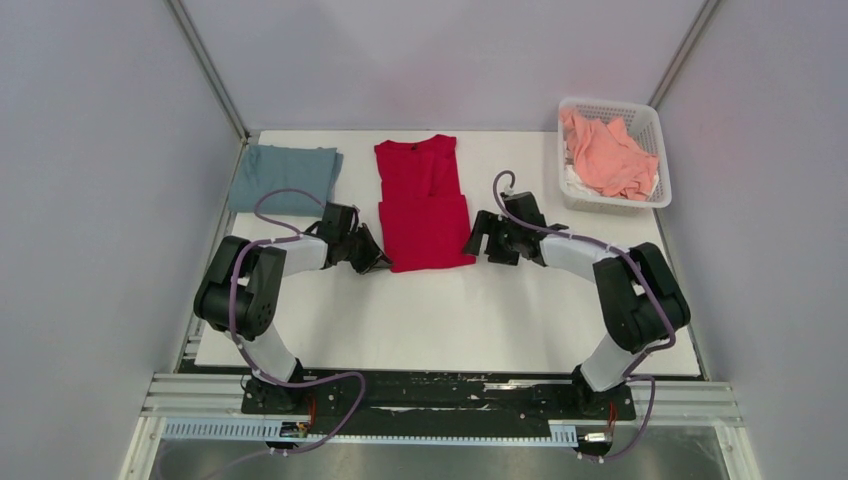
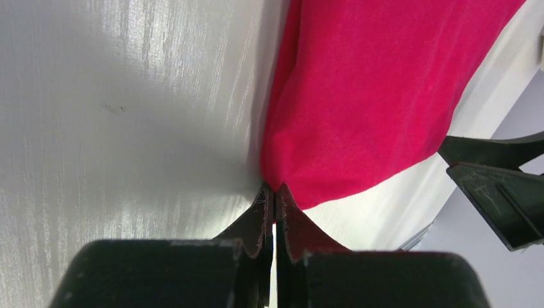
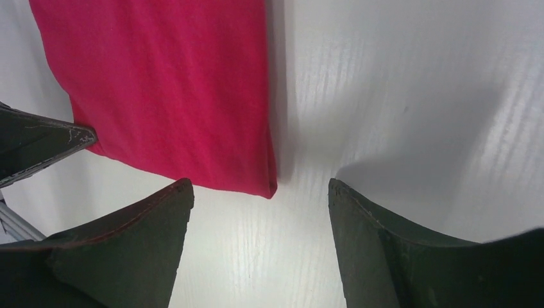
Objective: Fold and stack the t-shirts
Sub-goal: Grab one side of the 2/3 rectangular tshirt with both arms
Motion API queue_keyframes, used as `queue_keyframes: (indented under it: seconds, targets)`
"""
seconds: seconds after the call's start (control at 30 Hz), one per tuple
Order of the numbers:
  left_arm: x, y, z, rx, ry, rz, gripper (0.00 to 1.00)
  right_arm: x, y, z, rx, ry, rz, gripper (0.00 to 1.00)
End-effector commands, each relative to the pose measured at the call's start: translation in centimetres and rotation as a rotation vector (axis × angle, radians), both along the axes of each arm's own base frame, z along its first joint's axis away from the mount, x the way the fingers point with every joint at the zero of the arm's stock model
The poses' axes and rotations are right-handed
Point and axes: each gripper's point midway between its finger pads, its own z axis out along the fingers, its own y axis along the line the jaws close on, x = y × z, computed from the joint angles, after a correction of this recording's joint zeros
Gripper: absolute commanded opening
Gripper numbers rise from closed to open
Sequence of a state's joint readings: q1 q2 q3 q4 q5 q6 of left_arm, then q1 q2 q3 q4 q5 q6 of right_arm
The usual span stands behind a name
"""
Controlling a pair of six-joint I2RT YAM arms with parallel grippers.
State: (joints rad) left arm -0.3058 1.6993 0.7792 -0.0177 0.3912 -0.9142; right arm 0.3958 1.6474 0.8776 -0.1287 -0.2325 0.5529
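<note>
The crimson red t-shirt [image 1: 424,205] lies folded narrow on the white table, collar at the far end. My left gripper [image 1: 378,262] is shut on its near-left corner; the left wrist view shows the tips [image 2: 274,189] pinched together on the red cloth [image 2: 372,96]. My right gripper [image 1: 472,243] is open beside the near-right corner; in the right wrist view [image 3: 258,184] that corner of the shirt [image 3: 167,90] lies just ahead of the gap between the fingers. The blue-grey t-shirt [image 1: 285,178] lies folded at the far left. The salmon pink t-shirt [image 1: 606,155] is crumpled in the basket.
The white mesh basket [image 1: 662,192] stands at the far right corner of the table [image 1: 450,320]. Grey walls and metal posts close in the left, right and far sides. The other arm's fingers show in each wrist view, in the left one [image 2: 494,173] and in the right one [image 3: 45,138].
</note>
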Motion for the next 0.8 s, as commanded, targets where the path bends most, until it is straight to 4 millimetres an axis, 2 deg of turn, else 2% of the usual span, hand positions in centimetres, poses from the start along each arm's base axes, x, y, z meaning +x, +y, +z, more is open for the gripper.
queue_keyframes:
  seconds: [0.0,0.13,0.27,0.37,0.43,0.5,0.6,0.63,0.67,0.7,0.73,0.77]
  targets:
    - [0.3,0.4,-0.5,0.046,-0.014,-0.001,0.00,1.7,2.1,1.1,0.091,-0.021,0.034,0.72]
    - [0.2,0.4,-0.4,0.045,-0.015,-0.001,0.00,2.1,2.5,0.1,0.097,0.006,0.034,0.56]
    - [0.2,0.3,-0.3,0.041,-0.013,-0.002,0.00,1.6,2.9,-0.3,0.115,0.031,0.054,0.27]
    - [0.0,0.3,-0.2,0.041,-0.014,-0.004,0.00,0.9,2.8,-0.1,0.124,0.035,0.058,0.18]
    - [-0.2,0.2,0.1,0.037,-0.022,-0.006,0.00,0.2,2.7,0.1,0.130,0.037,0.066,0.07]
    - [-0.6,0.0,0.4,0.031,-0.033,-0.015,0.00,-0.6,2.7,0.5,0.143,0.043,0.078,0.01]
    - [-1.7,0.0,1.7,0.039,-0.073,-0.031,0.00,-2.5,3.0,1.8,0.174,0.048,0.129,0.00]
    - [-2.7,0.0,2.2,0.043,-0.090,-0.044,0.00,-3.3,3.2,2.6,0.189,0.044,0.157,0.00]
    - [-3.6,0.3,1.8,0.057,-0.086,-0.045,0.00,-4.5,3.3,3.2,0.205,0.051,0.185,0.00]
    - [-4.2,0.1,3.0,0.049,-0.120,-0.056,0.00,-5.7,3.4,3.7,0.218,0.063,0.212,0.00]
    - [-5.5,0.6,2.5,0.063,-0.098,-0.059,0.00,-7.1,3.6,4.5,0.232,0.068,0.252,0.00]
    - [-6.1,0.2,4.0,0.051,-0.144,-0.072,0.00,-8.6,3.7,5.1,0.238,0.079,0.287,0.00]
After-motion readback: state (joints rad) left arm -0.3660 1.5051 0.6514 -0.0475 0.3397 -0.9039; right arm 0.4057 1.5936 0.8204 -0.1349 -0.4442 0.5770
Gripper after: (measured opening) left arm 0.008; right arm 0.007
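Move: My left hand already has the shirt's near left corner pinched just above the table. My open right hand goes for its near right corner, about 2 cm to the left, 1 cm ahead and 2 cm below; that corner is some 15 cm to the right of my left hand. From my left hand, the folded blue shirt's middle is around 20 cm ahead and 19 cm left. My right hand eases down and left, about 2 cm each way, onto the near right corner and shuts its fingers, pinching the cloth. My left hand keeps its pinch and stays still until the right has closed; then both draw the red shirt back towards my bases, some 4 cm, starting to rise as they go, the right a bit more. ##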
